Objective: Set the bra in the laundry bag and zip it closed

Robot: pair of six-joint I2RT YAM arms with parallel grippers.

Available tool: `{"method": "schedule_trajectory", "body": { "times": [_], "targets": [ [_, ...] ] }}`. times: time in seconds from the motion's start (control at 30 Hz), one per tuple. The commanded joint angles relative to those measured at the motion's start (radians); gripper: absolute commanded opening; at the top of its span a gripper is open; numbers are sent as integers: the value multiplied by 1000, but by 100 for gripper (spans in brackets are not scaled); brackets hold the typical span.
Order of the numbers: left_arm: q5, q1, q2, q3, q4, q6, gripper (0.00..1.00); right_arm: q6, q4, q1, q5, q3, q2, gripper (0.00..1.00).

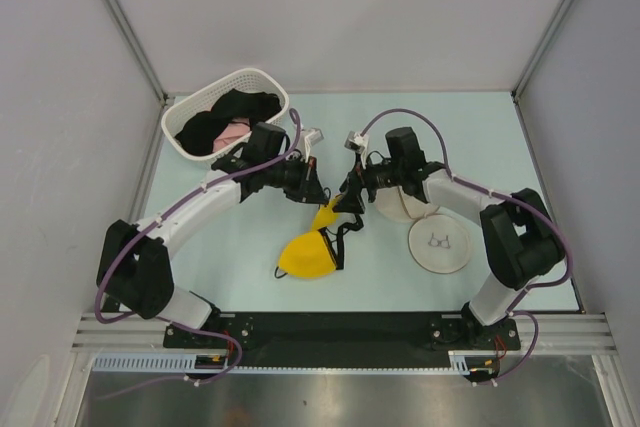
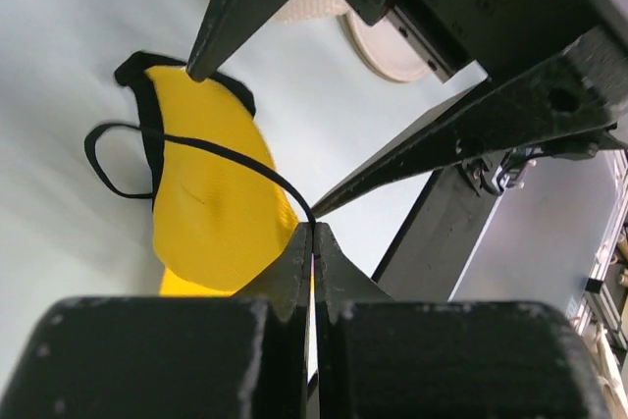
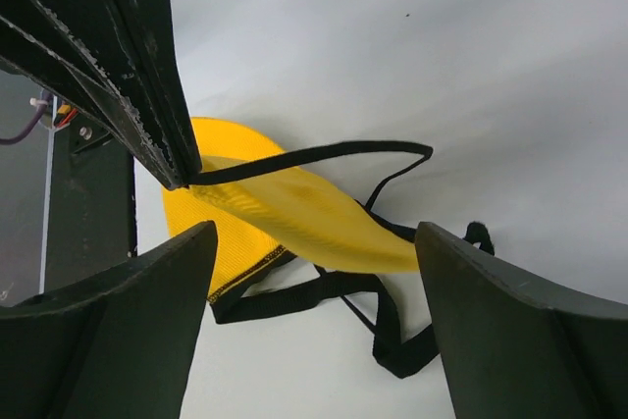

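Observation:
The yellow bra (image 1: 305,257) lies mid-table, one cup flat and the other lifted toward the grippers. My left gripper (image 1: 318,195) is shut on its thin black strap (image 2: 226,159), which runs out of the pinched tips (image 2: 312,235) down to the cup (image 2: 211,213). My right gripper (image 1: 348,202) hangs open right beside it, its fingers (image 3: 128,331) on either side of the raised yellow cup (image 3: 294,213) without touching it. In the right wrist view the left fingers (image 3: 137,76) grip the strap at upper left. The cream laundry bag (image 1: 440,245) lies open to the right, two halves side by side.
A white slotted basket (image 1: 245,75) stands at the back left with black garments (image 1: 235,112) and a pink one (image 1: 232,135) inside. Loose black straps (image 3: 392,340) trail on the pale table. Grey walls close in the sides and back.

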State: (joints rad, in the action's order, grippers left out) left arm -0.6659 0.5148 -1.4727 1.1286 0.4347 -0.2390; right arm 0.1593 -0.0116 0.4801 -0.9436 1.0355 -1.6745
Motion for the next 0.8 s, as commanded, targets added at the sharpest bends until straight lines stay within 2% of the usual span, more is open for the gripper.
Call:
{"method": "schedule_trajectory", "body": {
  "times": [0.0, 0.1, 0.17, 0.3, 0.33, 0.4, 0.43, 0.5, 0.53, 0.57, 0.6, 0.63, 0.73, 0.77],
  "targets": [
    [-46, -7, 48, -12, 15, 59, 0, 36, 51, 29, -12, 38, -4, 83],
    [-55, -12, 55, -15, 22, 73, 0, 39, 39, 58, -1, 6, 16, 72],
    [-54, -15, 57, -12, 35, 81, 0, 14, -13, 61, -12, -15, 22, 60],
    [-44, -38, 61, -10, 53, 76, 0, -14, -19, 97, -12, -18, 28, 46],
    [-43, -44, 66, -16, 53, 72, 0, -23, -25, 106, 8, -22, 30, 30],
    [-12, -58, 89, -27, 47, 27, 0, -72, -36, 144, 60, -34, 33, 16],
    [5, -62, 103, -48, 35, 11, 14, -99, -54, 159, 84, -40, 44, 8],
    [87, -64, 162, -75, 32, -57, 39, -154, -96, 199, 176, -75, 61, 5],
    [186, -68, 185, -113, 33, -84, 60, -200, -114, 240, 215, -81, 71, 4],
    [233, -71, 216, -136, 38, -150, 71, -222, -117, 259, 271, -84, 87, 4],
    [273, -79, 280, -165, 35, -184, 76, -242, -116, 274, 317, -86, 91, 2],
    [373, -81, 317, -212, 47, -213, 79, -266, -111, 296, 348, -84, 94, 0],
    [517, -101, 434, -289, 128, -333, 77, -290, -96, 325, 434, -94, 122, 0],
    [506, -108, 458, -317, 128, -391, 76, -303, -93, 330, 448, -97, 130, 0]
  ]
}}
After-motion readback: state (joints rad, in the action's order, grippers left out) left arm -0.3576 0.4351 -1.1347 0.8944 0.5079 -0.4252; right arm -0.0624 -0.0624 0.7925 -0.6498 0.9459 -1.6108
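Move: Some 4 cm back, 4 cm left and 4 cm below the open right hand lies the bra's raised cup. It hangs by its strap from the left hand's shut fingers, about 4 cm back from that hand, straight under it and 8 cm down. The bra's lower cup lies on the table about 10 cm back and 9 cm left of the right hand, 10 cm down; the open laundry bag lies 5 cm ahead and 13 cm right, about as low. Taking over the raised cup, the right hand draws back and left, sinking slightly, and shuts its fingers on the cup's edge by the strap's root; it keeps on with the cup pinched, about 10 cm in all. The left hand holds the strap nearly still until then, opens to let go, and swings away left some 8 cm, turning about 25 degrees counter-clockwise. ##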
